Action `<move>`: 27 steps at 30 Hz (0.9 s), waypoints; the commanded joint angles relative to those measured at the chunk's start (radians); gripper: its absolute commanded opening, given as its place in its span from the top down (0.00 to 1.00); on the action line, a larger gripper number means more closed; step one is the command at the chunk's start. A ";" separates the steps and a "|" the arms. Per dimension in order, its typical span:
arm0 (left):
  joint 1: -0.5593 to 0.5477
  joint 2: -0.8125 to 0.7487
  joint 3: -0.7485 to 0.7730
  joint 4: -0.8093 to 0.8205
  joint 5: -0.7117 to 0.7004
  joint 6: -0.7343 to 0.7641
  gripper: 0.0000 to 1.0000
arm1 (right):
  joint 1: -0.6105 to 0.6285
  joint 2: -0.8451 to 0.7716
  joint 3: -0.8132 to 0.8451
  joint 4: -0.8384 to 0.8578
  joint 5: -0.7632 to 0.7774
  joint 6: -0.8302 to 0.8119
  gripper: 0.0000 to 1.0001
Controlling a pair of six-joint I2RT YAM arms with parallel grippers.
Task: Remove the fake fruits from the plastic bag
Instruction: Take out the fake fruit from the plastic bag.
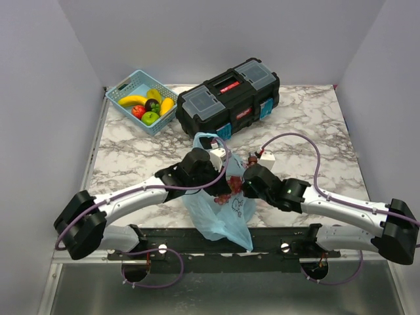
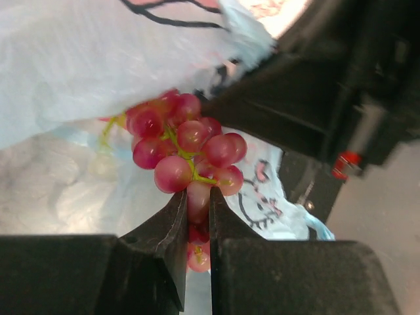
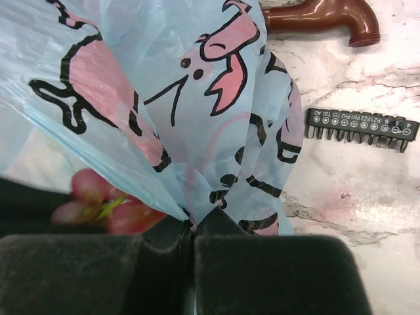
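The light-blue plastic bag (image 1: pixel 226 213) with pink cartoon prints lies between my two grippers near the table's front. My left gripper (image 1: pixel 220 178) is shut on a bunch of red fake grapes (image 2: pixel 187 147), pinching one lower grape between its fingertips (image 2: pixel 195 197) at the bag's mouth. The bag's film (image 2: pixel 79 59) hangs above the bunch. My right gripper (image 1: pixel 244 187) is shut on a fold of the bag (image 3: pixel 197 98), its tips (image 3: pixel 195 220) pinching the plastic. The grapes (image 3: pixel 98 197) show at the left behind the film.
A light-blue lattice basket (image 1: pixel 125 88) at the back left holds several toy fruits (image 1: pixel 149 105). A black toolbox (image 1: pixel 226 98) stands at the back centre. A brown tap piece (image 3: pixel 321 16) and a black bit holder (image 3: pixel 361 128) lie right of the bag.
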 commanded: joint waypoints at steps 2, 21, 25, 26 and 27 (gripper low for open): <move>-0.001 -0.152 -0.034 -0.010 0.128 0.061 1.00 | 0.006 -0.017 0.010 -0.088 0.068 0.046 0.99; 0.014 -0.464 0.156 0.048 0.288 0.146 1.00 | 0.006 -0.073 -0.055 -0.095 0.054 0.084 0.99; 0.053 -0.489 0.229 0.008 0.190 0.138 1.00 | 0.006 -0.091 -0.081 -0.076 0.055 0.083 0.99; 0.065 -0.498 0.239 0.001 0.133 0.137 1.00 | 0.007 -0.095 -0.084 -0.070 0.053 0.078 0.99; 0.078 -0.509 0.245 -0.009 0.044 0.124 1.00 | 0.006 -0.097 -0.081 -0.077 0.048 0.079 0.99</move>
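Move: The left hand already grips the grapes inside the bag's mouth. Their basket lies roughly 36 cm ahead of this hand, 32 cm to its left and 9 cm lower. The plastic bag's middle is about 3 cm back, 2 cm left and 6 cm below; the black toolbox stands some 32 cm straight ahead, slightly lower. From the right hand, which holds the bag's edge, the grapes are level, about 6 cm left. Left hand lifts its gripped grapes about 24 cm out of the bag, fingers tipping up; right keeps the edge. ##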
